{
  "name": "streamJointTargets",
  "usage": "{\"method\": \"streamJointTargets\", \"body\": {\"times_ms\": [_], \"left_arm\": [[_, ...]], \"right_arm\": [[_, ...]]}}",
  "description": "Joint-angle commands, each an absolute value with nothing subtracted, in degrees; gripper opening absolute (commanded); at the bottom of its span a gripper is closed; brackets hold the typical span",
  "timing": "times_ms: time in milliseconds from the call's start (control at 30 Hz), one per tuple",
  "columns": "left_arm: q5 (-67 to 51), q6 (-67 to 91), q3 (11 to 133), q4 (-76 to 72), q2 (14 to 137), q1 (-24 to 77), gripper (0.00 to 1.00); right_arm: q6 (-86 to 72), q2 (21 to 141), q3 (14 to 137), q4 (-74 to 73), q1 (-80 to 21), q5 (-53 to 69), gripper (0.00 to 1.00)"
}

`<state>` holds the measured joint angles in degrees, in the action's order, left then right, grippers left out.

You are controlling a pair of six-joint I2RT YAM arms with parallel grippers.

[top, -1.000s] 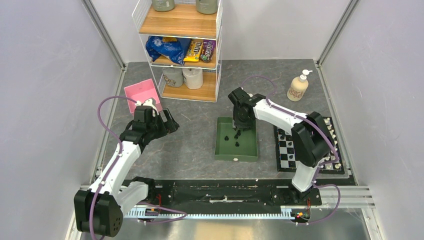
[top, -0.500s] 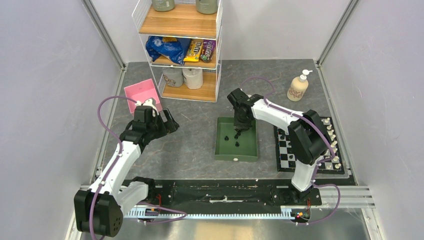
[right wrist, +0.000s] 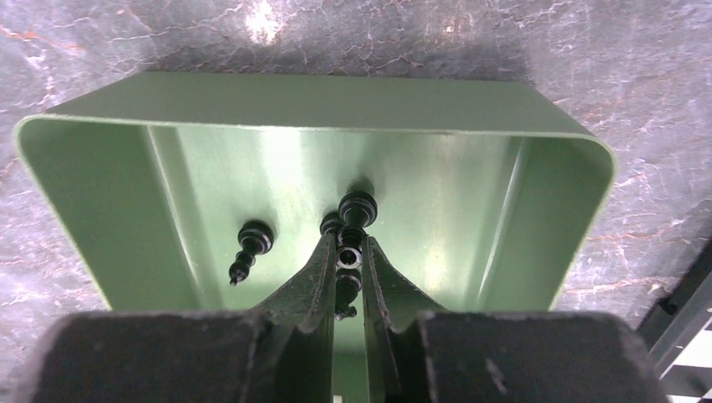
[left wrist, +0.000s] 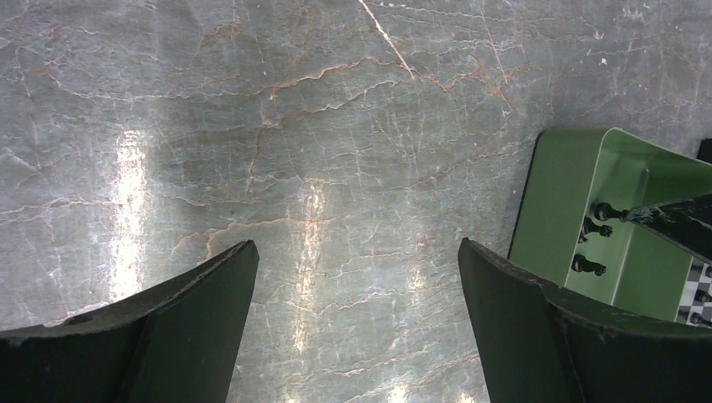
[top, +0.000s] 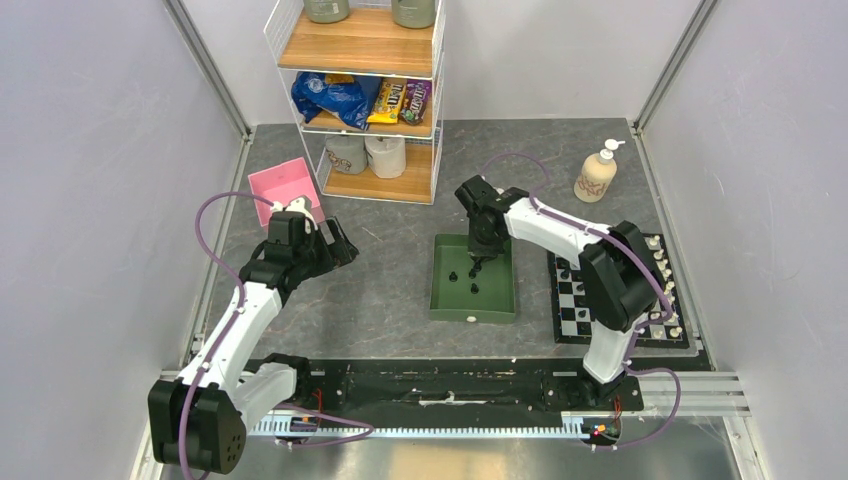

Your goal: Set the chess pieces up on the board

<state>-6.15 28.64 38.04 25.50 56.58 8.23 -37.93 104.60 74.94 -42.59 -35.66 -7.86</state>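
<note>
My right gripper (right wrist: 346, 243) reaches down into the green tray (right wrist: 311, 101), its two fingers shut on a small black chess piece (right wrist: 348, 259) lying between them. Three more black pieces (right wrist: 252, 239) (right wrist: 358, 207) rest on the tray floor close by. From above, the right gripper (top: 478, 262) is over the tray's far half, and the board (top: 572, 300) lies to the right, partly hidden by the arm, with white pieces (top: 662, 262) along its right edge. My left gripper (left wrist: 357, 252) hangs open and empty above bare tabletop, left of the tray (left wrist: 562, 201).
A wire shelf unit (top: 365, 100) with snacks and rolls stands at the back. A pink box (top: 283, 187) lies near the left arm. The cream soap pump bottle (top: 596, 175) is at the back right. A tiny white piece (top: 471, 319) sits near the tray's front wall.
The right gripper's fingers have closed in on a black piece. The left arm has not moved.
</note>
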Motion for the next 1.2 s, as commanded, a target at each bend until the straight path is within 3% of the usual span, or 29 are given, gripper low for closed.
{"method": "streamJointTargets", "body": {"times_ms": [0,200,533,800,1167], "left_arm": [[-6.50,28.17,39.07,24.35,55.98,8.34,0.96],[-6.81,28.22,39.11,24.30,56.05,8.35,0.96],[-7.55,28.59,39.09,23.99,56.28,8.35,0.96],[-7.65,28.57,38.98,24.06,56.29,8.30,0.96],[-8.09,28.77,39.12,24.00,56.91,8.29,0.96]], "right_arm": [[-38.38,96.73,76.16,-43.73,-35.60,-8.65,0.11],[-39.75,84.98,73.59,-47.96,-34.01,-11.72,0.11],[-40.64,63.19,56.24,-54.12,-16.60,-9.13,0.13],[-39.73,62.45,47.79,-52.23,-10.70,-6.55,0.13],[-36.70,66.42,45.43,-47.23,-3.60,-6.08,0.13]]}}
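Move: The right hand is shut on a black piece in the green tray. The apparent goal, the left-column square third from the near edge, is about 20 cm right, 9 cm back and 2 cm below. A black pawn stands 3 cm right of that square; a tall black piece is on its column 6 cm farther out. The nearest other tray piece is 2 cm back, 1 cm left. That square lies some 43 cm right, 7 cm back and 9 cm below the left hand. Still pinching the black piece, the right hand lifts it about 12 cm out of the tray, swings it some 19 cm right and 9 cm back over the tray's right side, then sinks about 9 cm towards the near part of the board's left column. It tips up briefly, then comes back to its steep pitch, turning some 30 degrees clockwise; the last few centimetres are slow, the fingers keeping their grip. ##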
